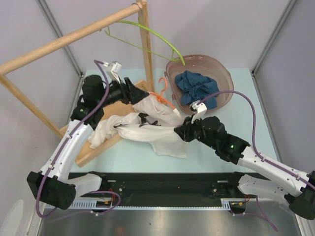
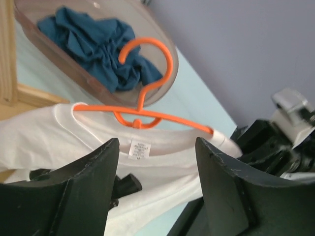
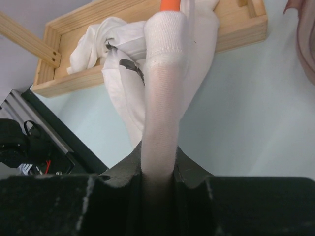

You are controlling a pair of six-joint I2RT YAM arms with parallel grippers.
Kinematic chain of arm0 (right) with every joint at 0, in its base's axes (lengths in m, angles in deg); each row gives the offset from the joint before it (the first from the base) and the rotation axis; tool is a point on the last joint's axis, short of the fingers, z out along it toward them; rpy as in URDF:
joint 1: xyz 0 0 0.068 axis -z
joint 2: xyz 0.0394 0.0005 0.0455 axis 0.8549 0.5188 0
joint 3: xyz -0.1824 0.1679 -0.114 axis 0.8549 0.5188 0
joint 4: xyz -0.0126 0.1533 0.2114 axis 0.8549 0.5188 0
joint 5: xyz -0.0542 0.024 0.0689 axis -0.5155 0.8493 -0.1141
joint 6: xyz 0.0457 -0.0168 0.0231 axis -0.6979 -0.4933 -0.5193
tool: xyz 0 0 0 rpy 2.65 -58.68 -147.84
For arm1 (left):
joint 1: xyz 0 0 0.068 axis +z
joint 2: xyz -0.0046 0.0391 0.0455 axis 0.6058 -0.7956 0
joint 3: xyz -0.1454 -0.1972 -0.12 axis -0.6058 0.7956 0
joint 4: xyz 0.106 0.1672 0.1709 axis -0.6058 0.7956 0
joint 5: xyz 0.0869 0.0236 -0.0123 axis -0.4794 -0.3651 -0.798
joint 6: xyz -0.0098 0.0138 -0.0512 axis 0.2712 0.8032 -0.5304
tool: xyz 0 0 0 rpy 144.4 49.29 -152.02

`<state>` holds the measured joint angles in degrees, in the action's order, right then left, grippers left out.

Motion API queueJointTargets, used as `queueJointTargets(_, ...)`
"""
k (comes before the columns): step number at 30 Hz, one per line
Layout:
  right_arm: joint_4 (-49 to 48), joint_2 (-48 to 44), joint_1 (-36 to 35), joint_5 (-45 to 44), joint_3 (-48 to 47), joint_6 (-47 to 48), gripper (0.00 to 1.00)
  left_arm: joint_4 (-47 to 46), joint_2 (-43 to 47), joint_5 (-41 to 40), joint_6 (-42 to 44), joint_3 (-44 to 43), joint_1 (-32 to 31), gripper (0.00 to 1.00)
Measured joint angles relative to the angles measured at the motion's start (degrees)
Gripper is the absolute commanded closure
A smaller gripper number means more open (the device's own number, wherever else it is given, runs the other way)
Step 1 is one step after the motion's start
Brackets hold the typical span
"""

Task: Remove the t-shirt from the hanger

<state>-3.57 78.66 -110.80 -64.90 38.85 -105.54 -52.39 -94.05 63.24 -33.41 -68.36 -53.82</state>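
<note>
The white t-shirt (image 1: 157, 132) lies partly on the table and partly over the wooden base, still on the orange hanger (image 1: 166, 97). My left gripper (image 1: 141, 96) is open and empty just left of the hanger. In the left wrist view my left gripper (image 2: 157, 147) has its jaws wide apart, facing the collar of the t-shirt (image 2: 162, 162) and the hanger (image 2: 142, 113). My right gripper (image 1: 179, 132) is shut on a stretched strip of the t-shirt (image 3: 162, 98) at the hanger's right end. The hanger's orange tip (image 3: 170, 4) shows in the right wrist view, beyond my right gripper (image 3: 158, 147).
A translucent brown basin (image 1: 222, 74) holding a blue garment (image 1: 197, 86) stands at the back right. A wooden rack with a sloping pole (image 1: 69, 39) carries a green hanger (image 1: 147, 32). Its tray-like base (image 1: 93, 150) lies on the left.
</note>
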Motion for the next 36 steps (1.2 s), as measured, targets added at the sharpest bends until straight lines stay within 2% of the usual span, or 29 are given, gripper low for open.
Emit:
queueJointTargets(4, -0.2, 0.1, 0.9, 3.5, 1.5, -1.2, 1.0, -4.5, 2.5, -0.9, 3.1, 9.5, -3.2, 0.34)
queueJointTargets(7, -0.6, 0.6, 1.0, 5.8, 2.0, -1.7, 1.0, -7.2, 5.9, -2.4, 5.3, 13.8, -5.6, 0.36)
queueJointTargets(10, -1.7, 1.7, 1.0, 8.5, 2.1, -1.7, 1.0, -10.6, 10.0, -3.5, 5.8, 16.5, -5.2, 0.39)
queueJointTargets(16, -3.1, 2.9, 1.0, 11.3, 2.1, -1.7, 1.0, -13.9, 9.5, -4.8, 7.0, 16.6, -3.0, 0.51)
queueJointTargets(24, -6.2, 3.5, 1.0, 14.6, 2.1, -1.7, 1.0, -11.8, 4.7, -4.5, 7.6, 16.6, -2.3, 0.49)
queueJointTargets(36, -8.6, 4.8, 0.2, 17.0, 2.0, -1.8, 1.0, -9.5, 1.6, -4.5, 7.8, 16.0, -2.1, 0.54)
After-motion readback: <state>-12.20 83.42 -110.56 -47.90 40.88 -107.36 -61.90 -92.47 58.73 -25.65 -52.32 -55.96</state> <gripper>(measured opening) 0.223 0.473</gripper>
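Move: The orange hanger's neck, just below its hook, lies about 7 cm to the left hand's right, 3 cm ahead and 8 cm lower. From the neck, the white t-shirt's body hangs some 11 cm back, 6 cm left and 7 cm lower; the blue shirt in the tray lies about 11 cm farther out, 18 cm right and 17 cm lower. From the right hand, gripping one shoulder end, the neck is about 12 cm ahead, 9 cm left and 3 cm higher. Down goes the left hand towards the hanger's neck, dipping back 3 cm first, rising slightly, then coming forward while sinking to about 9 cm below its start, its fingers narrowing to half open on either side of the neck. The right hand keeps its pinch on the shirt-covered shoulder end and draws it some 5 cm left and back, turning 15 degrees counter-clockwise, bringing the hanger to the left fingers. ##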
